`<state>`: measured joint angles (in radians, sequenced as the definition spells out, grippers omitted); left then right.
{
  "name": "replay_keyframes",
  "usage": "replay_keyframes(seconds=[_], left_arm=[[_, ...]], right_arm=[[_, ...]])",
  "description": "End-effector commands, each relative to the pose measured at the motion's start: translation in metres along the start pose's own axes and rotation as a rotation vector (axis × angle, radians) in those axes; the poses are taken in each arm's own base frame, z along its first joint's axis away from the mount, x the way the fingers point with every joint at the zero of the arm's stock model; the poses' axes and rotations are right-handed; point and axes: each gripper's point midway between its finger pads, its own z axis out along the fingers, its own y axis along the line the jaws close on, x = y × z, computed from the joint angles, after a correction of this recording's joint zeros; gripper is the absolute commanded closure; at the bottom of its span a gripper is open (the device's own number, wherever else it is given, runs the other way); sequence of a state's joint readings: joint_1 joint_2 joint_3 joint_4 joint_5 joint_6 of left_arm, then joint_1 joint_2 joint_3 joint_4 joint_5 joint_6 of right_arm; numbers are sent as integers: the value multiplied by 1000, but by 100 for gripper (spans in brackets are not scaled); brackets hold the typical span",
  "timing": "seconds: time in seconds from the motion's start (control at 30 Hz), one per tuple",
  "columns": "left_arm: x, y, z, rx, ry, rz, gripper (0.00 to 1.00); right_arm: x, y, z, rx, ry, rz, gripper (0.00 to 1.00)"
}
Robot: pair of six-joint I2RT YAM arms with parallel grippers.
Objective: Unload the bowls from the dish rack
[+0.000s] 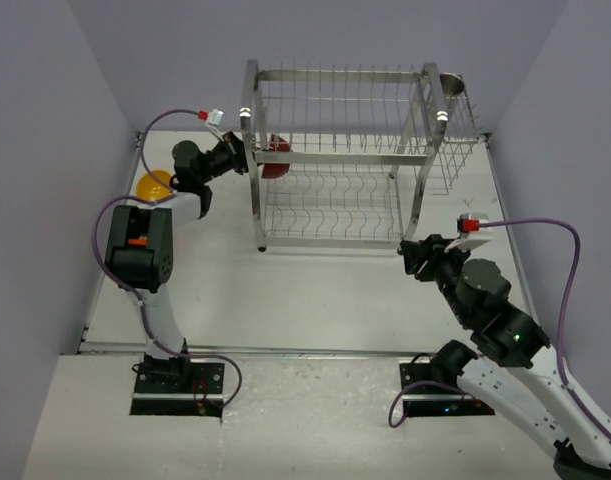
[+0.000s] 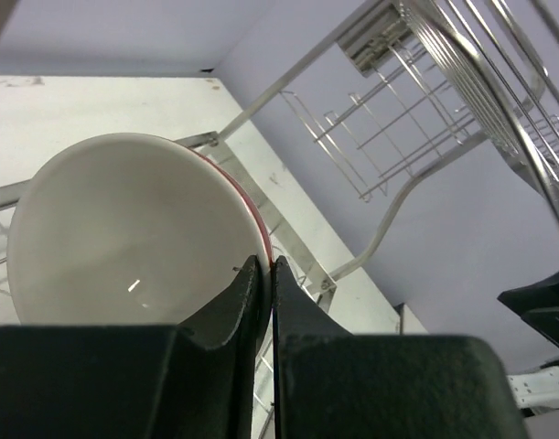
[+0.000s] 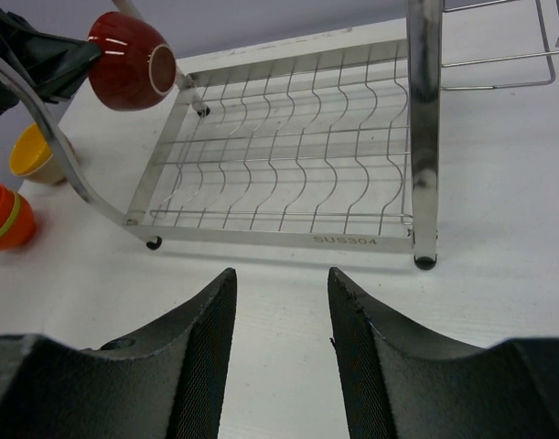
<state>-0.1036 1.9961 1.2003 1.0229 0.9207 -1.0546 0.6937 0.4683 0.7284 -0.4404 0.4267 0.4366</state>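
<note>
The dish rack (image 1: 337, 157) stands at the back middle of the table. My left gripper (image 1: 245, 153) is at the rack's left end, shut on the rim of a dark red bowl (image 1: 276, 163) with a white inside. The left wrist view shows the fingers (image 2: 247, 293) pinching that rim (image 2: 123, 229). The right wrist view shows the bowl (image 3: 126, 60) held above the lower tier. My right gripper (image 1: 409, 253) is open and empty, high above the table in front of the rack's right post (image 3: 424, 128). A yellow bowl (image 3: 35, 153) and an orange bowl with a lime-green one nested in it (image 3: 6, 217) sit left of the rack.
A small metal cup (image 1: 451, 84) sits in the holder at the rack's top right, with the wire side basket (image 1: 457, 160) below it. The yellow-orange bowls (image 1: 153, 185) lie beside the left arm near the left wall. Walls close in on both sides.
</note>
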Motion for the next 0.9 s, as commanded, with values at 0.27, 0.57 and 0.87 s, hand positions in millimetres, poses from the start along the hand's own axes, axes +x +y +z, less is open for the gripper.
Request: replay_keyframes(seconds=[0.27,0.57,0.87], left_arm=[[-59,-8,-19,-222,-20,260,100],[-69,-12,-52,-402,-34,296,100],[-104,-8,-114,-807,-27,372,100]], right_arm=[[-10,11,-6,-66,-42,24,54],[-13,15,-8,-88,-41,25,54],[-14,16,-10,-94,-36,25,54]])
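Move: The red bowl, already held by its rim in the left fingers, is just inside the dish rack's left end. The yellow bowl stack it nears stands about 25 cm to the left hand's left, 1 cm ahead and 18 cm below; the orange bowl stack is some 30 cm left, 11 cm back. The lower shelf's middle lies 20 cm right, 3 cm back. From the right hand the yellow bowl stack is roughly 57 cm left, 27 cm ahead. The red bowl, still pinched at the rim, is carried out past the rack's left end and on towards the bowl stacks: the left hand travels about 9 cm left, nearly level, bowing slightly forward and dipping a little on the way. As it goes, the wrist swings some 25 degrees counter-clockwise and rolls its left side up by nearly 30. ##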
